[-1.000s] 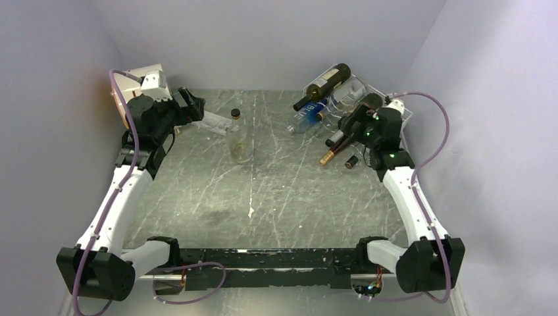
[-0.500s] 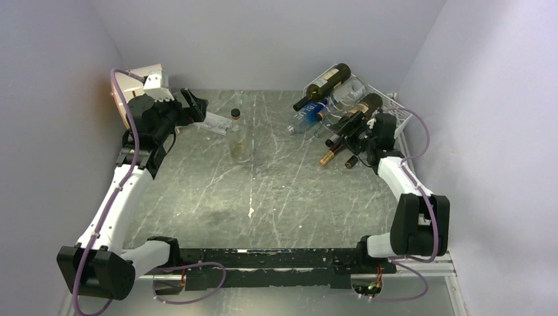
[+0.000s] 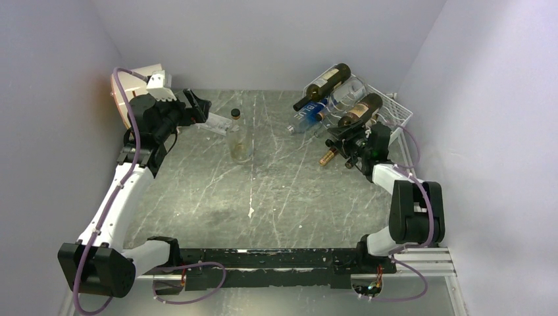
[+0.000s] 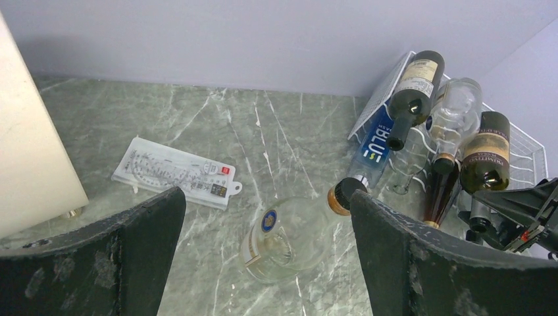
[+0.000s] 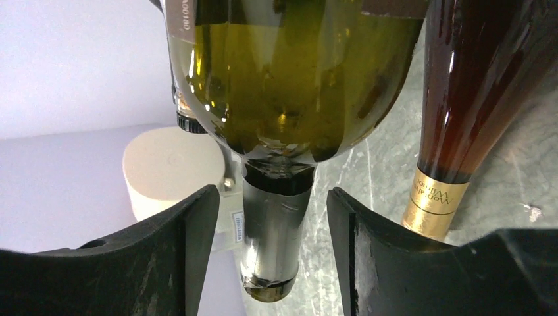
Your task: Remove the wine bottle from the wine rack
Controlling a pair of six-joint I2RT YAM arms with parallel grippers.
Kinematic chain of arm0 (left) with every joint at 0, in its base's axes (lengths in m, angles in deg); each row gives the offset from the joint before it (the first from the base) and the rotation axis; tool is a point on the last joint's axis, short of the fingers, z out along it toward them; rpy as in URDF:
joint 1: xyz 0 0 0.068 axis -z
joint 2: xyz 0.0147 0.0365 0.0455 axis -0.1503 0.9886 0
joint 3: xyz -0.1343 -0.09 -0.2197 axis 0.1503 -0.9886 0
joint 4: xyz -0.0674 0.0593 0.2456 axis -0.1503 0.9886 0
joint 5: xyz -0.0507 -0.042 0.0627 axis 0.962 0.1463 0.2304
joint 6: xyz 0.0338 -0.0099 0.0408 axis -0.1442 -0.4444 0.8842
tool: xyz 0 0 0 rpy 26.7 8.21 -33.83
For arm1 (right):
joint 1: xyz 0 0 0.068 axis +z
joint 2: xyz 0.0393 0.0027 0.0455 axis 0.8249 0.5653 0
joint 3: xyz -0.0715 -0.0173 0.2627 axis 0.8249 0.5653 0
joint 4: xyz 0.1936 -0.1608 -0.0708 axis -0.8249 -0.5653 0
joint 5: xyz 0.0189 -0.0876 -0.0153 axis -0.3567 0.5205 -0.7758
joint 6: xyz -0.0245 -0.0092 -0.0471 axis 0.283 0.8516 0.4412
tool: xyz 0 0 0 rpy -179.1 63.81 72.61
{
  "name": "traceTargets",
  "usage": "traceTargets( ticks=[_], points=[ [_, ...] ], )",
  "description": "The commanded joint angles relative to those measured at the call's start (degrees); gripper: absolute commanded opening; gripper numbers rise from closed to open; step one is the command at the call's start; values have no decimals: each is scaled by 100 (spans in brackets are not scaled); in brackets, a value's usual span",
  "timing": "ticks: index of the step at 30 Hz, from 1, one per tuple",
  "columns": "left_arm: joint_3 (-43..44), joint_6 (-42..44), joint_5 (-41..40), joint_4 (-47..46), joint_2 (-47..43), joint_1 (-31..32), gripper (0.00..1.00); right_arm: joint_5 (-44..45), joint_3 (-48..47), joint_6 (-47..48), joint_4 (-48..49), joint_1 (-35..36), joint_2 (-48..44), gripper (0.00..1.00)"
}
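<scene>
The white wire wine rack [image 3: 393, 113] stands at the back right and shows in the left wrist view [image 4: 526, 141]. Several bottles lie in it. A green wine bottle [image 3: 360, 108] with a dark label lies with its neck toward the table middle. My right gripper [image 3: 343, 139] is open, low by the rack. In the right wrist view this bottle's foil-capped neck [image 5: 272, 242] sits between the fingers [image 5: 192, 250] of my right gripper [image 5: 271, 195], with gaps on both sides. My left gripper [image 3: 197, 108] is open and empty, far from the rack, at the back left [image 4: 266, 204].
A clear glass bottle [image 3: 239, 139] stands mid-table. An amber bottle with gold foil [image 5: 437, 197] lies beside the green one. A dark bottle [image 3: 326, 83] and a blue bottle [image 3: 308, 119] lie in the rack. A plastic packet [image 4: 174, 174] and a cream drum [image 3: 125, 95] are at the back left.
My right arm has folded down and swung the gripper low, level with the green bottle's neck. The left arm has barely moved.
</scene>
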Motion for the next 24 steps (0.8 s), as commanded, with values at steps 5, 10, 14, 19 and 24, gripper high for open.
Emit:
traceTargets(
  ticks=[5,10,14,19,24],
  points=[
    [175,-75,223,-211,46,-21,99,62,356,-875,1562,35,367,59],
    [173,-75,215,-214,48,-17,99,86,414,-1014,1988,83,491,45],
    [173,-75,206,-210,57,-19,99,175,642,-1185,2456,79,306,31],
    [180,-75,232,-206,76,-23,99,470,876,-1180,2579,75,-305,13],
    [175,-75,251,-212,85,-15,99,756,1050,-1242,2619,64,-946,0]
  ],
)
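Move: The green wine bottle's neck already lies just ahead of the right gripper's open tips. Its middle is about 6 cm ahead, 6 cm right and 3 cm up. The gold-necked bottle's middle sits level ahead, 3 cm right and some 8 cm below; the blue bottle is roughly 6 cm ahead, 8 cm left, 8 cm down. From the left gripper, the green bottle is some 46 cm right, 7 cm ahead and 14 cm below. Ease the right gripper about 1 cm forward around the neck of the green wine bottle, rolling its left side up some 10 degrees. Close the fingers until they pinch the neck just below the shoulder. Then, keeping that grip, draw back and up about 2 cm each way, tipping the fingers slightly up and turning them a little clockwise. ##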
